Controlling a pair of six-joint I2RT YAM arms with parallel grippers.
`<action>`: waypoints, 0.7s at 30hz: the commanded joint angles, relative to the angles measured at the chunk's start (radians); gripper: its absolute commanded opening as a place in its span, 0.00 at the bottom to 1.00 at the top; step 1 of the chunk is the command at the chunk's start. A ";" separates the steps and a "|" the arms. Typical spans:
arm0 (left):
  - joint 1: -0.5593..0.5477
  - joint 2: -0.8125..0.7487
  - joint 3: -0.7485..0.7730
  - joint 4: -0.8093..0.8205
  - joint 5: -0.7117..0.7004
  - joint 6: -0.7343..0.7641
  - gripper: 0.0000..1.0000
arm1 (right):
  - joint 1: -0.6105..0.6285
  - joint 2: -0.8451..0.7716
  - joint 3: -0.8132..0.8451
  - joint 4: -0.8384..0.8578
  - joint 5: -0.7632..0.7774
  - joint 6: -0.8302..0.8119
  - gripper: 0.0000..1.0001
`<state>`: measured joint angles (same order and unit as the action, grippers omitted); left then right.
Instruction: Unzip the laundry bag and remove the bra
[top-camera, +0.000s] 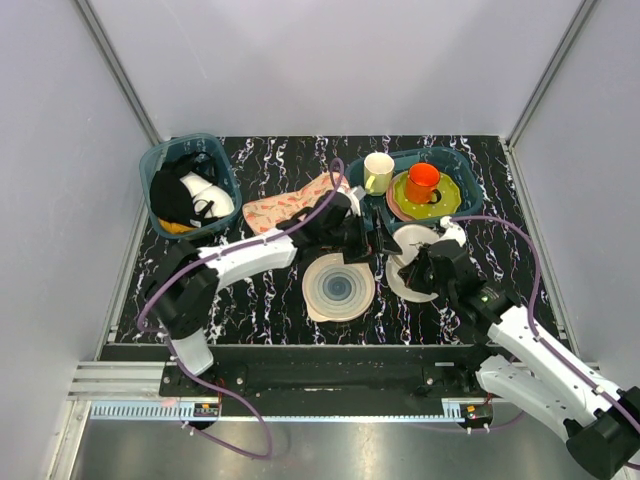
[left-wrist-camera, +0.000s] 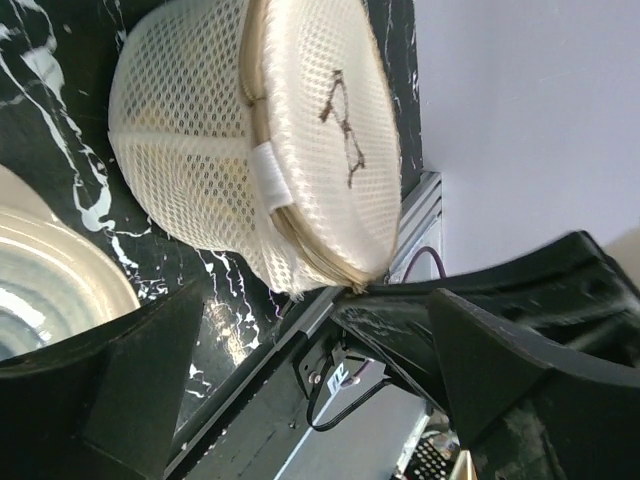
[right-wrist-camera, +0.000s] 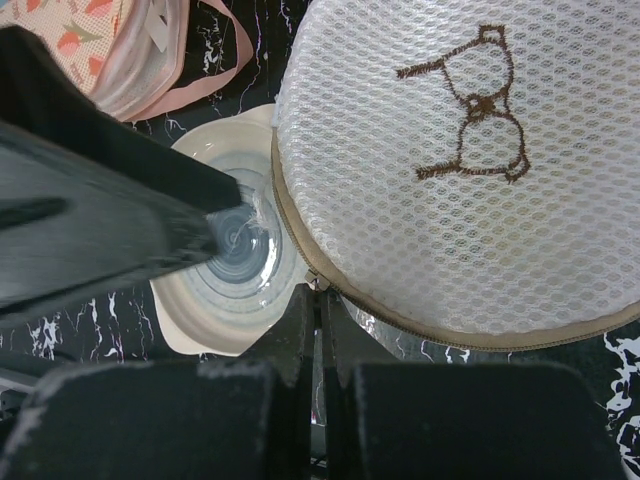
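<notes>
The laundry bag (top-camera: 412, 240) is a white round mesh pouch with a dark line drawing on its flat face (right-wrist-camera: 480, 110). It stands tilted on edge right of the table's centre. My right gripper (right-wrist-camera: 320, 290) is shut on the zipper pull at the bag's tan zipper rim. My left gripper (left-wrist-camera: 320, 350) is open wide, its fingers (left-wrist-camera: 110, 400) apart from the bag (left-wrist-camera: 250, 140), just left of it in the top view (top-camera: 370, 243). The bra is hidden; only mesh shows.
A pale ringed plate (top-camera: 338, 287) lies beside the bag on the left. A pink carrot-patterned cloth (top-camera: 290, 205) lies behind it. At the back stand a teal bin of clothes (top-camera: 160, 160) and a teal bin (top-camera: 462, 160) with dishes, a cream cup (top-camera: 378, 172) and an orange cup (top-camera: 423, 182).
</notes>
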<state>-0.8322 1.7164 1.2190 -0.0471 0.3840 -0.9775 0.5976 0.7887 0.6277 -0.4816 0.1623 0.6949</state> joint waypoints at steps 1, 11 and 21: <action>-0.022 0.041 -0.001 0.206 0.059 -0.119 0.95 | 0.004 -0.026 -0.009 0.040 -0.003 0.020 0.00; -0.058 0.130 0.054 0.201 -0.054 -0.122 0.50 | 0.004 -0.008 -0.011 0.034 -0.003 0.017 0.00; 0.005 0.048 0.083 0.001 -0.132 0.003 0.00 | 0.002 -0.068 0.003 -0.107 0.147 0.005 0.00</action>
<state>-0.8871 1.8507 1.2919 0.0143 0.3275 -1.0435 0.5976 0.7471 0.6121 -0.5037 0.1905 0.7044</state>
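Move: Just off the open left fingers, the laundry bag's zipped rim by the white tab is about 4 cm to the right and 2 cm below, level fore and aft; the lid's middle is roughly 8 cm right and 1 cm ahead. The round striped lid lies some 4 cm back, 8 cm left and 15 cm below, the cream mug 19 cm ahead and 1 cm right. From the right hand, that rim spot is about 4 cm ahead and 3 cm left. Reaching right and down about 4 and 2.5 cm to the bag, the left hand takes its open fingers onto the zipped rim just beside the white tab and shuts them there, pinching the zip edge. The right hand stays almost still, its closed fingers keeping their hold on the rim. ##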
